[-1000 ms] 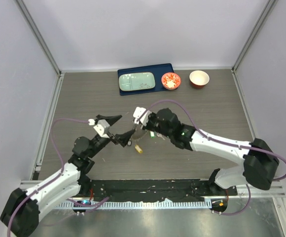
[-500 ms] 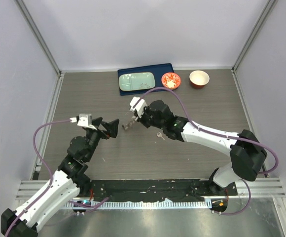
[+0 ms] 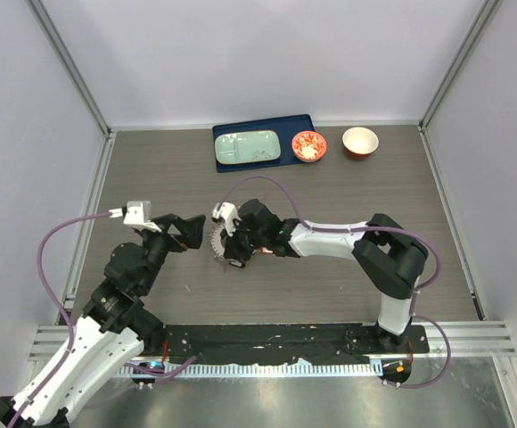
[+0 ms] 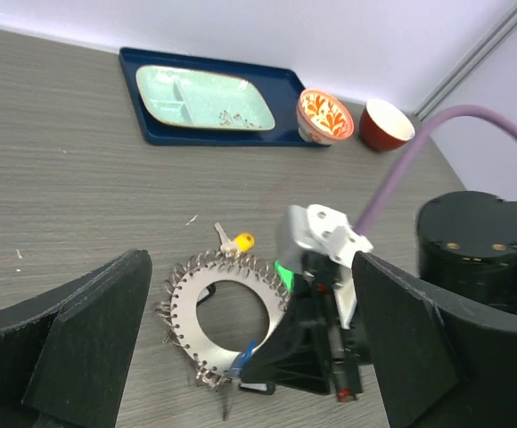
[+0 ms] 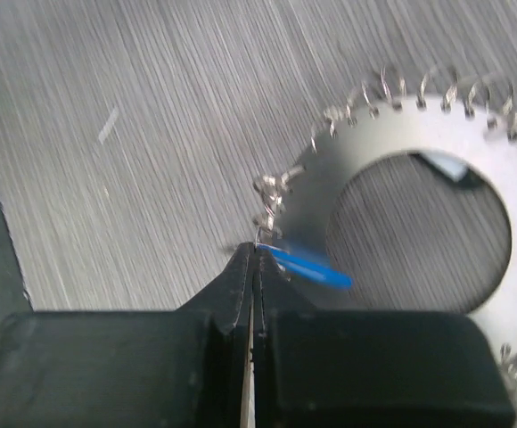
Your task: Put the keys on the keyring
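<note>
The keyring point(image 4: 184, 309), a flat toothed metal ring with wire loops on its rim, sits just off the table between the arms point(image 3: 215, 235). A yellow-headed key point(image 4: 242, 241) and a green-headed key point(image 4: 283, 270) hang at its far rim. My right gripper point(image 5: 256, 249) is shut at the ring's near rim point(image 5: 348, 165), pinching a blue-headed key point(image 5: 310, 267) there. From the left wrist view that blue key point(image 4: 245, 353) shows at the right gripper's tip point(image 4: 239, 373). My left gripper point(image 4: 250, 267) stands wide open, back from the ring, holding nothing point(image 3: 190, 231).
At the back, a dark blue tray point(image 3: 287, 127) carries a pale green divided plate point(image 3: 247, 148). To its right are a patterned red-and-white bowl point(image 3: 309, 145) and a plain red bowl point(image 3: 360, 142). Grey walls close in the table on three sides.
My right arm has swung left and towards the near edge, bringing the keyring with it. My left arm has pulled back to the left, its gripper still open.
</note>
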Available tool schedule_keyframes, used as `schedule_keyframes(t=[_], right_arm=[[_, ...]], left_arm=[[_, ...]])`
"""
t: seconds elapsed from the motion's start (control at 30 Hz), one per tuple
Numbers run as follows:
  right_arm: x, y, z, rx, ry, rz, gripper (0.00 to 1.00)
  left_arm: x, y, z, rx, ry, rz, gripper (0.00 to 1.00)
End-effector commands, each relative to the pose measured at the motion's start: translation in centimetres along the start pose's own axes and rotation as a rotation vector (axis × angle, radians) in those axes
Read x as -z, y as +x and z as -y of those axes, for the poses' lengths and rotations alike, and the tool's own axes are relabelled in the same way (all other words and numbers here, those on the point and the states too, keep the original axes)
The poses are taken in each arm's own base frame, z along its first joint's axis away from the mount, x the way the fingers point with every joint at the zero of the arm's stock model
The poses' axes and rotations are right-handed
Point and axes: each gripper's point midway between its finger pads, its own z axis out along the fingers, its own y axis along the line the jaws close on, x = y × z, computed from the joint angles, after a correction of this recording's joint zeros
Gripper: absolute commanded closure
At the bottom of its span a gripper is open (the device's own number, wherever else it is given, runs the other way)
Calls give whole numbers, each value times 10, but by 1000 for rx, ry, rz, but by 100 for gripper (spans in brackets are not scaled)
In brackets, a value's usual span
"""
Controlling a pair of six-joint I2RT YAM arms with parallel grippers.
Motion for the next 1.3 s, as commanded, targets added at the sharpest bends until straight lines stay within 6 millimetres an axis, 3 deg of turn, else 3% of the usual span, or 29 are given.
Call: schedule_keyframes(t=[0.0, 0.07, 0.17, 0.37, 0.5, 0.53, 0.57, 0.67, 0.77, 0.93, 0.97, 1.0, 1.03, 1.1, 1.13, 1.2, 1.27], right_arm=[[-15, -84, -23, -15, -82, 210, 99], [-20, -101, -21, -34, -73, 247, 99], [-28, -108, -22, -67, -89, 251, 99], [-36, -85, -47, -64, -193, 184, 99], [-27, -65, -65, -42, -261, 116, 83], [-16, -73, -69, -16, -262, 138, 76], [-11, -68, -69, -13, -255, 131, 71], [14, -78, -67, 29, -208, 171, 61], [40, -90, -42, 35, -58, 231, 54], [79, -98, 18, -94, 129, 313, 42], [84, -90, 28, -118, 158, 312, 40], [101, -95, 45, -160, 205, 351, 36], [110, -94, 56, -182, 249, 364, 24], [126, -81, 73, -236, 310, 367, 17], [147, -84, 87, -271, 362, 406, 14], [169, -67, 109, -332, 495, 412, 6], [207, -58, 133, -371, 652, 448, 2]], left_arm=[[18, -20, -6, 14, -42, 25, 0], [24, -26, -8, 14, -51, 39, 0], [32, -31, -12, 4, -68, 40, 0], [47, -39, -20, -44, -98, 35, 0], [53, -41, -23, -50, -106, 41, 0], [54, -40, -24, -51, -106, 41, 0], [54, -40, -24, -52, -106, 41, 0], [56, -43, -24, -37, -106, 60, 0], [57, -48, -24, -17, -103, 93, 0], [53, -45, -34, 25, -174, 91, 0], [52, -47, -34, 34, -185, 85, 0], [46, -41, -36, 26, -210, 50, 0], [44, -40, -36, 24, -223, 35, 0], [36, -33, -35, 18, -250, -22, 0], [33, -31, -33, 11, -244, -41, 0], [27, -33, -30, -6, -245, -60, 0], [18, -28, -29, -10, -250, -101, 0]])
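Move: The blue tag sits at the shut right fingertips, on the keyring's near rim; the ring's centre lies about 5 cm ahead and 1 cm to the right. Its laying-down spot is some 5 cm left, 3 cm back and 2 cm lower. The green tag is about 8 cm ahead and 7 cm right, the black fob 2 cm back and 3 cm right. From the left hand, the laying-down spot is roughly 3 cm right, 2 cm back and 21 cm below. The keyring, still held at its blue-tagged near edge, is taken left by the right hand, about 7 cm with a slight rise, then back as the fingers open and let go. The emptied hand then lifts up and sweeps forward and right, away from the blue tag, opening wide and turning some 30 degrees clockwise. The open left hand eases a few centimetres left and back, then starts forward again. ##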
